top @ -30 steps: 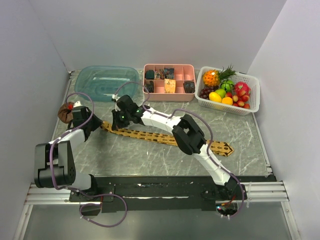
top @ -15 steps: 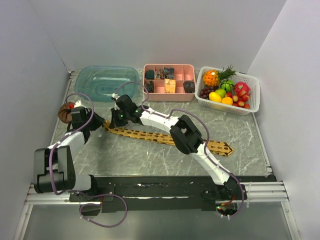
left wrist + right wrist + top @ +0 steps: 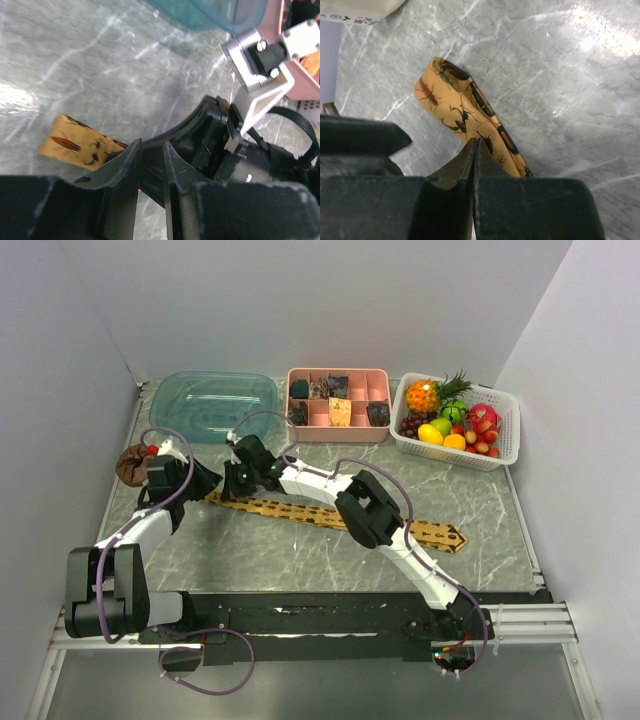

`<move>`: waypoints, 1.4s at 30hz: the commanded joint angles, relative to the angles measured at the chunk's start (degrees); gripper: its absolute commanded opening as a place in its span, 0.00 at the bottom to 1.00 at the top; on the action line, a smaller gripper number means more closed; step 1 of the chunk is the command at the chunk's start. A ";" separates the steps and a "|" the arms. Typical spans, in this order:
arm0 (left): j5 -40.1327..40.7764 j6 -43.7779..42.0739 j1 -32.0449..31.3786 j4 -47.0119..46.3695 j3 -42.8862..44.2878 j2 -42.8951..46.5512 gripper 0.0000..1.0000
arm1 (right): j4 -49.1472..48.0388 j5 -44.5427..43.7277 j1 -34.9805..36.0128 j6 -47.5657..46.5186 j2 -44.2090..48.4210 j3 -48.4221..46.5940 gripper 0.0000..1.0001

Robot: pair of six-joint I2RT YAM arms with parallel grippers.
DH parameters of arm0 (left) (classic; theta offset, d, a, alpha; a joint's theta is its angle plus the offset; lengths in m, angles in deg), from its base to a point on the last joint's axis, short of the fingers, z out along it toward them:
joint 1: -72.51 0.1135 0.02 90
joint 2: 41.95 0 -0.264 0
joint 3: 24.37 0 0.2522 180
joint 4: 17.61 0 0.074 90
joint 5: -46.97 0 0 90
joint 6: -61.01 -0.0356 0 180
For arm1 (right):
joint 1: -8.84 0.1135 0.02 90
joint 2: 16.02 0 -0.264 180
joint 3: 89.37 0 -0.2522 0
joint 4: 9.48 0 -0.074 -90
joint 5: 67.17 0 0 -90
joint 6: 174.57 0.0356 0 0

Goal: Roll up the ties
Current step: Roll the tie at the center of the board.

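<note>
The golden-yellow patterned tie (image 3: 330, 517) lies flat and slanted across the table, its pointed wide end at the right. Its narrow end (image 3: 455, 105) looks folded over and shows in the left wrist view too (image 3: 75, 145). My right gripper (image 3: 238, 483) is shut, and its closed tips (image 3: 476, 142) sit right over the cloth near that end; no cloth shows between them. Just to the left is my left gripper (image 3: 207, 480). Its jaws (image 3: 151, 150) stand a narrow gap apart with nothing in them, pointing at the right gripper's black body (image 3: 215, 135).
A teal plastic tub (image 3: 215, 400) stands at the back left. Beside it is a pink divided tray (image 3: 338, 370) with small fabric bundles. A white basket (image 3: 505, 440) of toy fruit is at the back right. A brown lump (image 3: 130, 465) lies by the left wall.
My left gripper has moved right and a little farther back, closing in on the tie's narrow end and the right gripper. The right arm has shifted slightly left.
</note>
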 commanded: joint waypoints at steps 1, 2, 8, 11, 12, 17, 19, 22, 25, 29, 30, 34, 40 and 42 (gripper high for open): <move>-2.34 0.77 -1.04 -3.04 -1.69 0.70 0.29 | -3.41 -1.51 -0.48 0.15 3.31 4.25 0.00; -2.08 0.86 -1.04 -3.22 -1.95 0.52 0.29 | -4.03 -1.95 -0.57 0.06 4.71 6.53 0.00; 3.00 0.95 -1.13 -1.38 -1.96 1.66 0.48 | -5.35 -2.30 -1.10 -0.03 6.74 9.27 0.00; 8.80 0.42 -1.04 2.48 -0.82 4.03 0.53 | -6.49 -2.30 -1.10 0.06 7.45 10.59 0.00; 10.04 -0.01 -1.04 3.97 -0.46 5.08 0.53 | -6.76 -2.22 -1.10 0.06 7.54 10.77 0.00; 14.62 -0.90 -1.04 7.06 0.86 4.57 0.51 | -6.14 -1.16 -1.10 0.23 5.96 8.23 0.00; 15.42 -1.07 -1.04 7.59 0.86 3.60 0.51 | -5.62 -0.81 -1.10 0.32 4.99 7.17 0.00; 15.68 -0.81 -1.04 8.55 1.30 2.37 0.52 | -5.18 -0.55 -1.10 0.32 4.02 5.50 0.00; 17.70 -1.16 -1.04 9.26 2.09 1.49 0.52 | -4.39 -0.46 -1.10 0.32 2.88 3.83 0.00; 17.61 -1.51 -1.04 8.91 2.00 0.43 0.53 | -3.33 0.33 -1.10 0.50 1.12 0.85 0.00; 17.79 -1.51 -1.04 9.00 2.09 -0.18 0.53 | -3.24 0.42 -1.10 0.50 0.77 0.49 0.00; 18.05 -1.51 -0.96 8.47 2.44 -1.76 0.54 | -3.33 0.51 -1.10 0.67 0.59 0.31 0.00; 17.61 -1.60 -1.04 7.94 4.11 -5.37 0.52 | -3.42 0.51 -1.10 0.50 0.86 0.40 0.00; 17.62 -1.51 -0.96 7.86 4.55 -5.90 0.51 | -3.42 0.60 -1.10 0.59 0.77 0.40 0.00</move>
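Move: The tie's folded left end is about 3 cm left of the left gripper, 1 cm back and some 7 cm below. The brown bag stands about 15 cm farther left than that end and 4 cm farther out; the teal tray is some 21 cm ahead of the left gripper and 3 cm left. The shut right fingertips are already on the tie, its end some 4 cm to their left and about 1 cm lower. Ease the left gripper slightly back and down, then swing it about 5 cm left and sink towards the tie's end, some 5 cm lower in all, opening the fingers to about half while turning about 10 degrees counter-clockwise and tipping down. Keep the right fingertips shut on the tie, shift them 1 cm right, then back left, easing up about 1 cm. ##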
